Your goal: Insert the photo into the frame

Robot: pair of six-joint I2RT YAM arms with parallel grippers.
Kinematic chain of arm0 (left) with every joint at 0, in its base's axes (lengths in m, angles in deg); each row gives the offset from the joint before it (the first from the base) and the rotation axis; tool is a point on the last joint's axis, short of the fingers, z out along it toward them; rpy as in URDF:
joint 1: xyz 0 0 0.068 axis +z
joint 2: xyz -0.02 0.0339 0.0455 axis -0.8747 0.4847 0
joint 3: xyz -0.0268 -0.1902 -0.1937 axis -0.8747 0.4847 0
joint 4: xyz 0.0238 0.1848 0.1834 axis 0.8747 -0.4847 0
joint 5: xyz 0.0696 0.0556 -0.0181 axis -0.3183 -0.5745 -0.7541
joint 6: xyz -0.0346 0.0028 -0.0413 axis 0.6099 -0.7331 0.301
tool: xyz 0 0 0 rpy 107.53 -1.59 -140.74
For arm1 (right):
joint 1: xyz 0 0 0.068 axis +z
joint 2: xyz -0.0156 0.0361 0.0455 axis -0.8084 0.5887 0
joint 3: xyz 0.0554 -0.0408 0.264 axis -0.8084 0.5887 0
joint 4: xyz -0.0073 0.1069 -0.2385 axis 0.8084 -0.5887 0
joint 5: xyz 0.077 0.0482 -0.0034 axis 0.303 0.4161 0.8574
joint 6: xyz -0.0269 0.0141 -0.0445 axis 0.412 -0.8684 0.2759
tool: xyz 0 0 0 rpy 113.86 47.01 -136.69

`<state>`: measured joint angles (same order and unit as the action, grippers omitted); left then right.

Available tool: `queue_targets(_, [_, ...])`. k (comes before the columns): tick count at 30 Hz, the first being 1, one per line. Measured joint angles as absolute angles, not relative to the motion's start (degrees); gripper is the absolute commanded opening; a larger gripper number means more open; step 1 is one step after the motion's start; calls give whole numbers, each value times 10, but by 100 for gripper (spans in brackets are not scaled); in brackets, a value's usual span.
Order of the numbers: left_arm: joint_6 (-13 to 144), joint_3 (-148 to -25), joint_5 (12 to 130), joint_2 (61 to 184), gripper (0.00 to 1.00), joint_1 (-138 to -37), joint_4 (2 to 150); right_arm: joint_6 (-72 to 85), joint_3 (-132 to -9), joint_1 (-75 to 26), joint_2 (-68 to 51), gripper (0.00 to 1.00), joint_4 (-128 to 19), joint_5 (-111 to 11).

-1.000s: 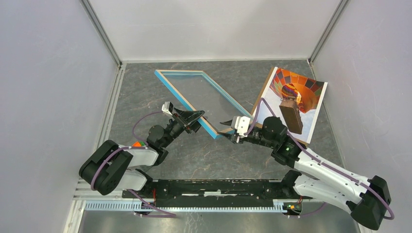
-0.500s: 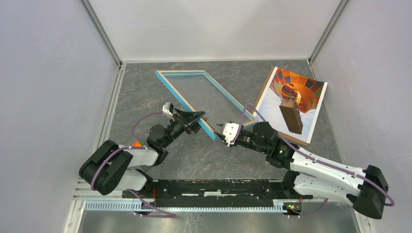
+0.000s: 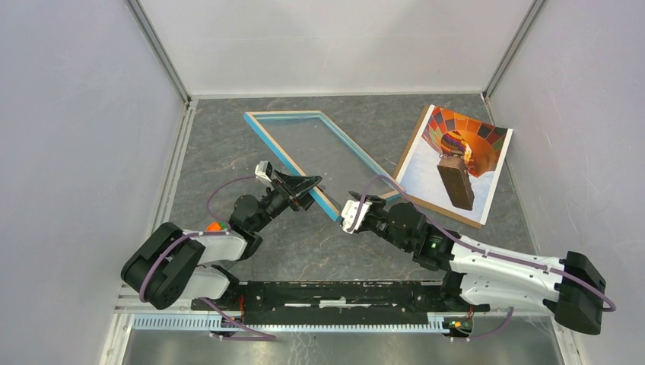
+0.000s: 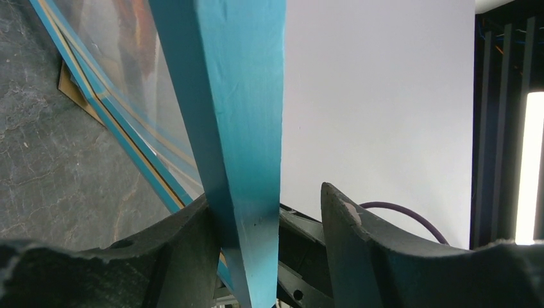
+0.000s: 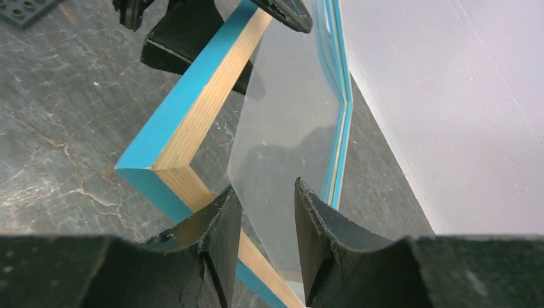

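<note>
The frame stands tilted on its edge mid-table, blue face and light wood back, with a see-through middle. My left gripper is open around its near side bar. In the left wrist view that blue bar leans on the left finger, with a gap to the right finger of the gripper. My right gripper is open at the frame's near corner. Its wrist view shows the wood bar passing under the left finger and the clear pane between the fingertips. The photo, a hot-air balloon print, lies at the right, apart from both grippers.
A brown cardboard board sticks out under the photo, and the brown rectangle in the print is the balloon's basket. Grey walls close the table on the left, back and right. A dark block lies on the stone-patterned tabletop near the left arm.
My right arm has swung left, away from the photo, and its gripper now sits at the frame's near corner. The left arm and the frame have hardly moved.
</note>
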<state>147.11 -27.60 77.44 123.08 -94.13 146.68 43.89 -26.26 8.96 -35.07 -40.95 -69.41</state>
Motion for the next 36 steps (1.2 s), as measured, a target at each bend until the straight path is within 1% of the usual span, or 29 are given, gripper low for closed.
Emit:
queue_targets(3, [1471,-276,779,1229,61,-941,1463,448,-246,90,-353,43,-385,-703])
queue_targets(5, [1471,-276,779,1229,61,-941,1462,455,-234,90,-345,41,-356,-707])
queue_targets(9, [1470,-276,778,1228,62,-939,1443,481,-224,90,-295,34,-291,-717])
queue_targets(12, [1470,-273,777,1217,64,-936,1423,501,-218,90,-279,26,-275,-715])
queue_targets(15, [1470,-271,777,1199,72,-936,1403,525,-217,91,-279,14,-284,-697])
queue_targets(17, [1468,-269,775,1184,77,-936,1387,542,-219,91,-279,9,-303,-675])
queue_targets(18, [1466,-268,774,1176,81,-935,1378,548,-222,91,-279,5,-315,-667])
queue_targets(19, [1464,-266,772,1167,88,-935,1363,553,-229,91,-276,2,-333,-660])
queue_targets(20, [1462,-265,771,1161,94,-935,1354,556,-241,91,-270,0,-354,-655])
queue_targets(22, [1458,-262,766,1145,100,-931,1324,557,-275,91,-248,0,-399,-654])
queue_targets(25, [1456,-261,763,1124,100,-924,1274,557,-325,99,-220,0,-455,-660])
queue_targets(36, [1442,-249,763,1059,100,-891,1124,605,-433,151,-193,0,-616,-720])
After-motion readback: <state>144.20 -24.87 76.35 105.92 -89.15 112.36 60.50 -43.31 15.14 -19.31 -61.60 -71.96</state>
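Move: The near edge of the clear sheet is just past my right fingertips, about 1 cm ahead, 2 cm left and 3 cm down. The frame's near corner is roughly 8 cm left and 5 cm back of my right hand, 3 cm lower. From my left hand, which already grips the raised left bar, the sheet edge lies some 14 cm right, 2 cm back and 4 cm lower; the corner is 8 cm right, 8 cm back, 3 cm lower. I sink my right hand about 4 cm, easing slightly forward then back and drifting left, and shut its fingers on the clear sheet's edge; keeping that pinch, I rise a little as the fingers tip downward. Meanwhile my left hand lowers the frame's raised side, opens wide around the bar and goes on down and left, about 6.5 cm lower in all, tilting its fingertips down some 20 degrees. ##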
